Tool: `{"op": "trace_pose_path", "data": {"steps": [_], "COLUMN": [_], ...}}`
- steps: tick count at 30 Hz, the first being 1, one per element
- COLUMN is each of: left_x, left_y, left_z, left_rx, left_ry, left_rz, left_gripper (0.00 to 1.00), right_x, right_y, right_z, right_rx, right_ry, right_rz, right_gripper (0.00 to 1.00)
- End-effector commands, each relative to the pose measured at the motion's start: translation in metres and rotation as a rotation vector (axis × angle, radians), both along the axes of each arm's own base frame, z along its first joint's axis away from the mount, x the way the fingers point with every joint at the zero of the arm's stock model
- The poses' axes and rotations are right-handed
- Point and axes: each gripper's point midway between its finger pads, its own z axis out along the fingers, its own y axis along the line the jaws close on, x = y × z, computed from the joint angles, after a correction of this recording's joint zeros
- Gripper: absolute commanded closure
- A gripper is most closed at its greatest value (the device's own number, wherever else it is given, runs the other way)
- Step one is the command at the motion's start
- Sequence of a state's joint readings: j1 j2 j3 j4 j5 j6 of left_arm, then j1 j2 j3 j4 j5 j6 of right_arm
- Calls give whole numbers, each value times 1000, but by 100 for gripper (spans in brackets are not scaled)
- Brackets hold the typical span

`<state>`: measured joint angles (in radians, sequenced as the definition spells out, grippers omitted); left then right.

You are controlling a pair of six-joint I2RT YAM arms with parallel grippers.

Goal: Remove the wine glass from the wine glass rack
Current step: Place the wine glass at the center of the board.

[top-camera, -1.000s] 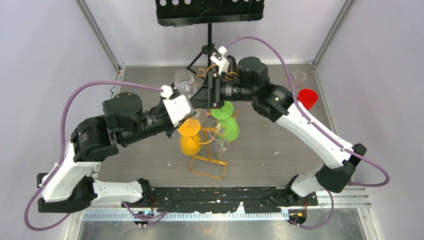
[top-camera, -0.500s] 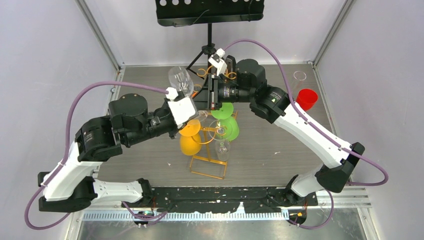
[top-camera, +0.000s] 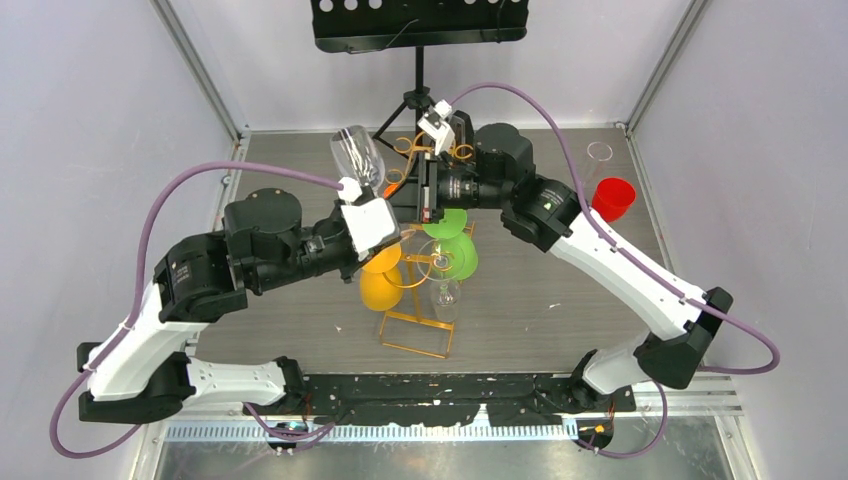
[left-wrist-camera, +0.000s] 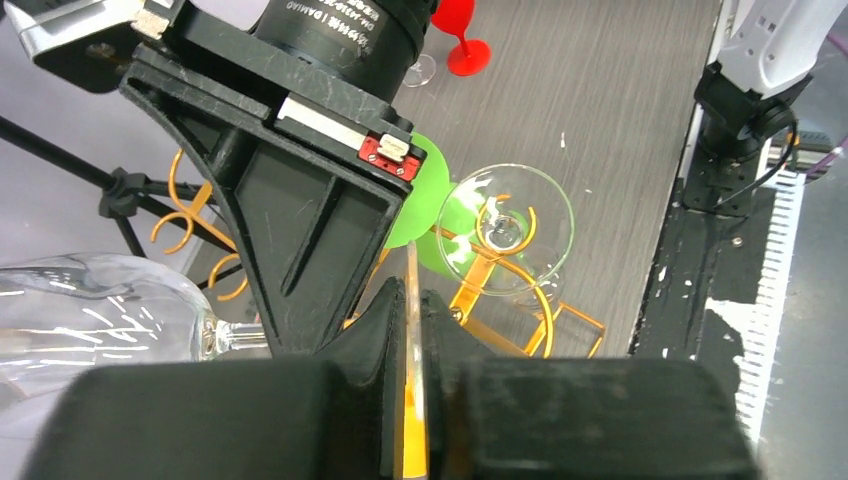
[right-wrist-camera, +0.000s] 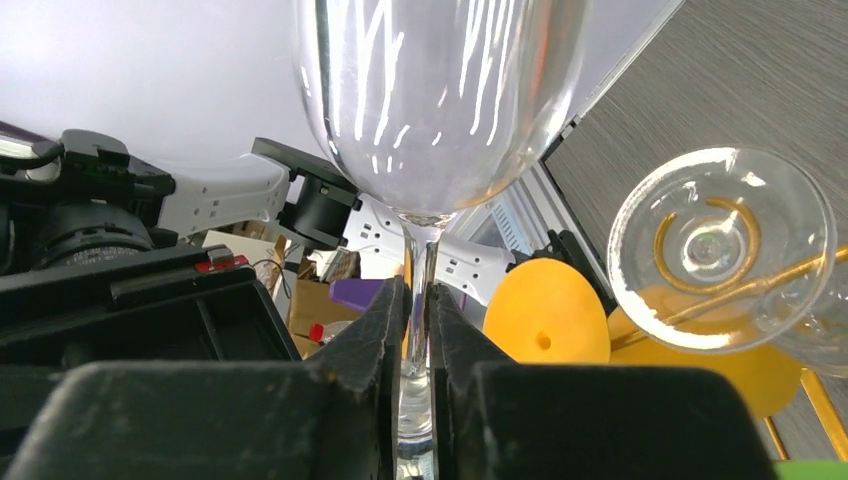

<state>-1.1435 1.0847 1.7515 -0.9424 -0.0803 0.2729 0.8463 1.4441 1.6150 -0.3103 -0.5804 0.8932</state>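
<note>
A clear wine glass (top-camera: pixel 357 155) is held tilted in the air above the back of the gold wire wine glass rack (top-camera: pixel 413 331), between both arms. My left gripper (left-wrist-camera: pixel 412 296) is shut on the thin rim of the glass's foot, seen edge-on, and the bowl (left-wrist-camera: pixel 90 320) lies off to the left. My right gripper (right-wrist-camera: pixel 417 292) is shut on the stem just under the bowl (right-wrist-camera: pixel 440 90). From above, the left gripper (top-camera: pixel 397 228) and right gripper (top-camera: pixel 424 200) meet over the rack.
Green (top-camera: pixel 450 245), orange (top-camera: pixel 380 282) and clear (top-camera: pixel 445 296) glasses hang on the rack. A black music stand (top-camera: pixel 420 25) rises just behind it. A red glass (top-camera: pixel 613 196) and a small clear glass (top-camera: pixel 600 152) stand at the back right.
My right gripper has closed onto the stem. The left arm has barely moved.
</note>
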Motion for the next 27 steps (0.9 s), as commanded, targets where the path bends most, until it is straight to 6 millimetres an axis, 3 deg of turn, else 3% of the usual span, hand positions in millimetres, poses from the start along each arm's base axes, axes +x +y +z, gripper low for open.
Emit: {"op": "trace_pose_path", "data": {"steps": [1, 4, 9, 14, 22, 27], "left_x": [-2, -8, -11, -17, -19, -10], "left_y": [5, 4, 5, 4, 2, 3], "left_z": [30, 32, 42, 56, 70, 74], "left_rx": [-122, -147, -225, -312, -433, -440], "left_ry": [-18, 2, 30, 63, 130, 168], "left_rz": [15, -6, 3, -9, 6, 72], "left_gripper": [81, 64, 26, 4, 0, 0], "right_x": [-22, -24, -23, -23, -24, -5], "right_y": [-20, -29, -54, -83, -121, -151], "right_z": [31, 39, 54, 57, 48, 31], "right_rx": [67, 82, 80, 36, -108, -276], "right_ry": [-131, -174, -280, -362, -576, -739], "right_rz": [27, 12, -46, -100, -147, -260], "right_gripper": [94, 94, 94, 94, 94, 94]}}
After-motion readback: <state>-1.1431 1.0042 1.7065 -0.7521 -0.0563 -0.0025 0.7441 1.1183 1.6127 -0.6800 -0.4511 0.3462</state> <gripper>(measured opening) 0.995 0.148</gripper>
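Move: The right fingers already pinch the wine glass stem. Their way leads to the open board about 30 cm right, 8 cm farther out and 33 cm below; the hanging green glass is some 8 cm right, 1 cm farther out and 15 cm below. The left fingers are still shut on the foot, the glass's middle about 4 cm ahead, 3 cm left and 4 cm above; the yellow glass hangs about 3 cm back, 3 cm left and 15 cm lower. Open the left gripper wide to let go of the wine glass's foot, raising it about 5 cm and drawing it back a little as its fingers tip up. Keep the right pinch on the stem and carry the glass about 12 cm right, over the green glass and clear of the left hand, arching slightly upward and rolling the hand some 30 degrees so the bowl tips back towards upright. ##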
